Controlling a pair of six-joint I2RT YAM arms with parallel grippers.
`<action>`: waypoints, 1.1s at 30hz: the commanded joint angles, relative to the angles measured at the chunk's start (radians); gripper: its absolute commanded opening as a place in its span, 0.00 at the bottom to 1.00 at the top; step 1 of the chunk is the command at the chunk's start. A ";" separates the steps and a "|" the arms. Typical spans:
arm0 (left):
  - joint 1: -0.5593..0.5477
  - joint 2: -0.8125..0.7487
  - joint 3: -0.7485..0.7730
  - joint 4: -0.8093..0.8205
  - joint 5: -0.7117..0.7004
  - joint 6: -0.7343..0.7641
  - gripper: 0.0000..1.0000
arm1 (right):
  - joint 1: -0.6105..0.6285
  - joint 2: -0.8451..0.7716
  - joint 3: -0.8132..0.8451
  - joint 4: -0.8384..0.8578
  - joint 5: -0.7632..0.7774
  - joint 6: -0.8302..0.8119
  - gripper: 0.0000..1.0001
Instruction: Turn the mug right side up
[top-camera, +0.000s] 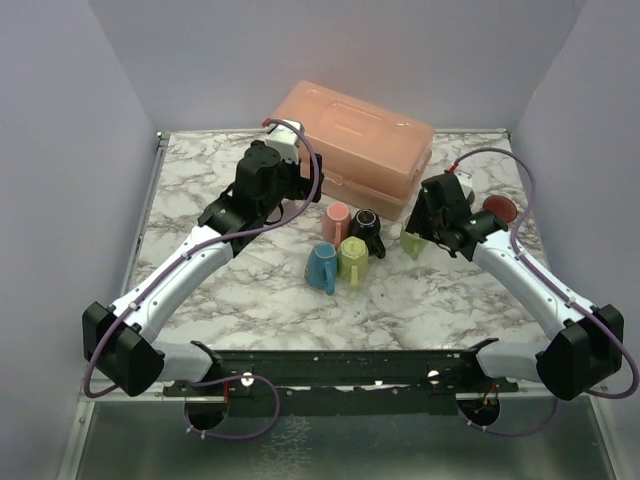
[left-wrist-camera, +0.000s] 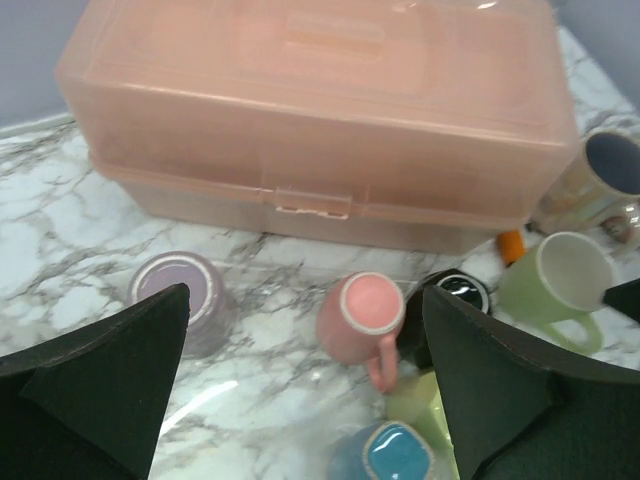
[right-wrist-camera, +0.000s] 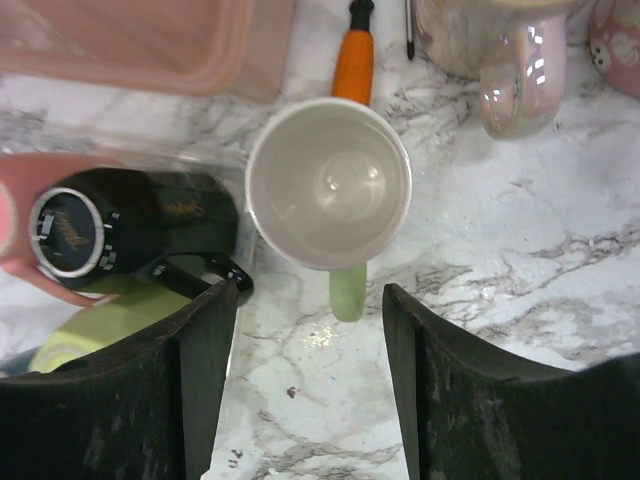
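Note:
The light green mug (right-wrist-camera: 328, 185) stands upright on the marble table, its white inside facing up. Its handle (right-wrist-camera: 348, 290) points to the front between my right fingers without touching either. My right gripper (right-wrist-camera: 308, 295) is open just above the mug and holds nothing. The overhead view has the mug (top-camera: 412, 243) at the tip of the right gripper (top-camera: 428, 232). My left gripper (left-wrist-camera: 305, 300) hangs wide open and empty above a pink mug (left-wrist-camera: 365, 310) that is bottom up; the green mug (left-wrist-camera: 560, 280) is off to its right.
A pink lidded bin (top-camera: 355, 145) fills the back. A black mug (right-wrist-camera: 100, 235), a yellow-green mug (top-camera: 353, 258) and a blue mug (top-camera: 322, 266) cluster left of the green one. An orange screwdriver (right-wrist-camera: 353, 60) and a pearly mug (right-wrist-camera: 500, 50) lie behind it. A purple mug (left-wrist-camera: 175, 280) sits far left.

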 joint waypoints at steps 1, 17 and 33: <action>0.005 0.045 -0.011 -0.101 -0.147 0.167 0.99 | -0.001 -0.024 0.056 0.018 0.033 -0.010 0.64; 0.281 0.296 -0.011 -0.161 0.106 0.169 0.99 | -0.001 0.009 0.048 0.065 -0.036 -0.008 0.65; 0.330 0.475 0.007 -0.035 0.252 0.107 0.94 | -0.001 0.010 0.069 0.070 -0.011 -0.014 0.65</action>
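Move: The upturned purple mug lies about 10 cm ahead of the left hand, 9 cm to its left and some 27 cm below. The pink mug is about 14 cm right of that mug and 3 cm nearer; the blue mug, 10 cm right of it and 16 cm nearer. The big closed box's middle is roughly 13 cm beyond the purple mug and 17 cm to its right. From the right hand, the purple mug lies about 35 cm left, 13 cm ahead and 11 cm lower. Down fast, some 20 cm, the left hand sweeps left and forward as well towards the upturned purple mug; the leftward swing is over by halfway, and from there it sinks and edges forward. It rolls and tips its fingers about 25 degrees further down, wide open throughout, ending close by the mug's near side. The right hand, already clear of the green mug, eases up and forward a couple of centimetres. ##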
